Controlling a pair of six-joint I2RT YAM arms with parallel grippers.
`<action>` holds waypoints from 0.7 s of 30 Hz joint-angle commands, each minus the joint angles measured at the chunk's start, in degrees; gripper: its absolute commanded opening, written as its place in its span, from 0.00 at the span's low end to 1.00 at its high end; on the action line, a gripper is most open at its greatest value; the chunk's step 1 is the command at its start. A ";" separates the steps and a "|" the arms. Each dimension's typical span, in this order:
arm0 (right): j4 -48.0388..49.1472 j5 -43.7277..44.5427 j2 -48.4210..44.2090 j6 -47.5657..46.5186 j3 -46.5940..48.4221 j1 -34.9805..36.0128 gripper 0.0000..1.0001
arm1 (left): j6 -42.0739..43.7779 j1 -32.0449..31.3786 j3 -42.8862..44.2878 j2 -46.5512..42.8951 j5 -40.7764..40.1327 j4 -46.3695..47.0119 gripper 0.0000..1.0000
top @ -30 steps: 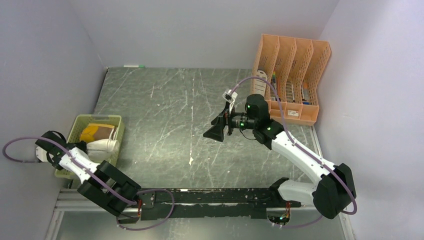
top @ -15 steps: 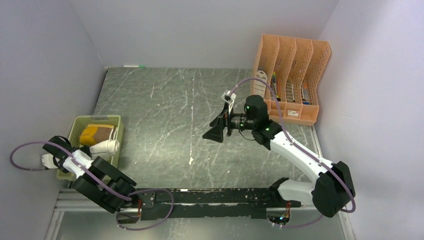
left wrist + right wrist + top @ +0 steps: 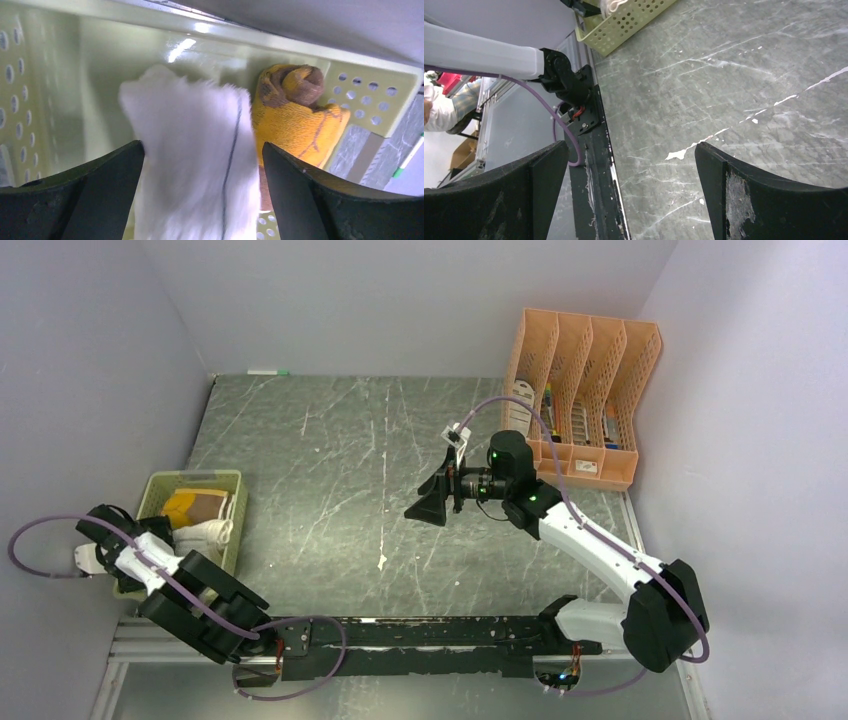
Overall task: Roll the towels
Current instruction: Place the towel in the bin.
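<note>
A rolled cream-white towel [image 3: 205, 533] lies in the green mesh basket [image 3: 190, 476] at the table's left edge. Behind it is the rolled brown towel [image 3: 195, 505] with mustard-yellow edging. In the left wrist view the white towel [image 3: 190, 150] looks blurred between the wide-apart fingers of my left gripper [image 3: 201, 147], which is open; the brown and yellow towel [image 3: 295, 120] rests against the basket's far wall [image 3: 60, 75]. My right gripper [image 3: 425, 505] hovers open over the middle of the table with nothing in it [image 3: 629, 145].
An orange file organiser [image 3: 580, 390] stands at the back right. A marker [image 3: 268, 372] lies along the back edge of the table. A black rail [image 3: 430, 635] runs along the near edge between the arm bases.
My left gripper has opened and let go of the white towel roll, which has dropped lower into the basket. The right arm has barely moved.
</note>
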 commanded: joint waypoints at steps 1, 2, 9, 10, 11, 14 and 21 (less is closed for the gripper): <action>2.08 -1.26 0.26 0.48 -0.69 0.08 1.00 | 0.31 0.10 5.51 -1.75 -3.90 -3.28 0.99; 2.15 -1.27 0.18 0.53 -0.69 0.10 1.00 | 0.26 0.11 5.75 -1.78 -3.63 -3.84 0.99; 2.08 -1.19 -0.34 0.49 -1.09 0.03 1.00 | -0.98 -1.03 7.48 -5.51 -2.10 -6.63 0.99; 2.15 -1.18 -0.49 0.52 -1.20 0.11 1.00 | -1.29 -1.57 7.94 -6.09 -1.83 -7.53 0.99; 2.29 -1.18 -0.54 0.65 -1.34 0.06 1.00 | -1.59 -2.38 8.53 -6.94 -1.59 -8.16 0.99; 2.45 -1.30 -0.42 0.84 -1.35 0.07 1.00 | -2.80 -5.30 9.67 -10.05 -2.18 -10.61 0.99; 2.78 -1.27 -0.20 0.92 -1.38 0.16 1.00 | -2.85 -8.18 6.12 -17.73 -2.27 -14.85 0.99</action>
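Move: The white towel lies in the bin just under and between the left hand's open fingers, its middle about 5 cm to the right and 3 cm below, neither ahead nor back. The yellow-brown towel lies some 8 cm ahead, 6 cm right and 3 cm below. From the idle right hand, the white towel is roughly 51 cm left, 3 cm back and 20 cm lower. Fingers already wide open, the left hand rises about 10 cm clear of the white towel, tilting some 10 degrees. ##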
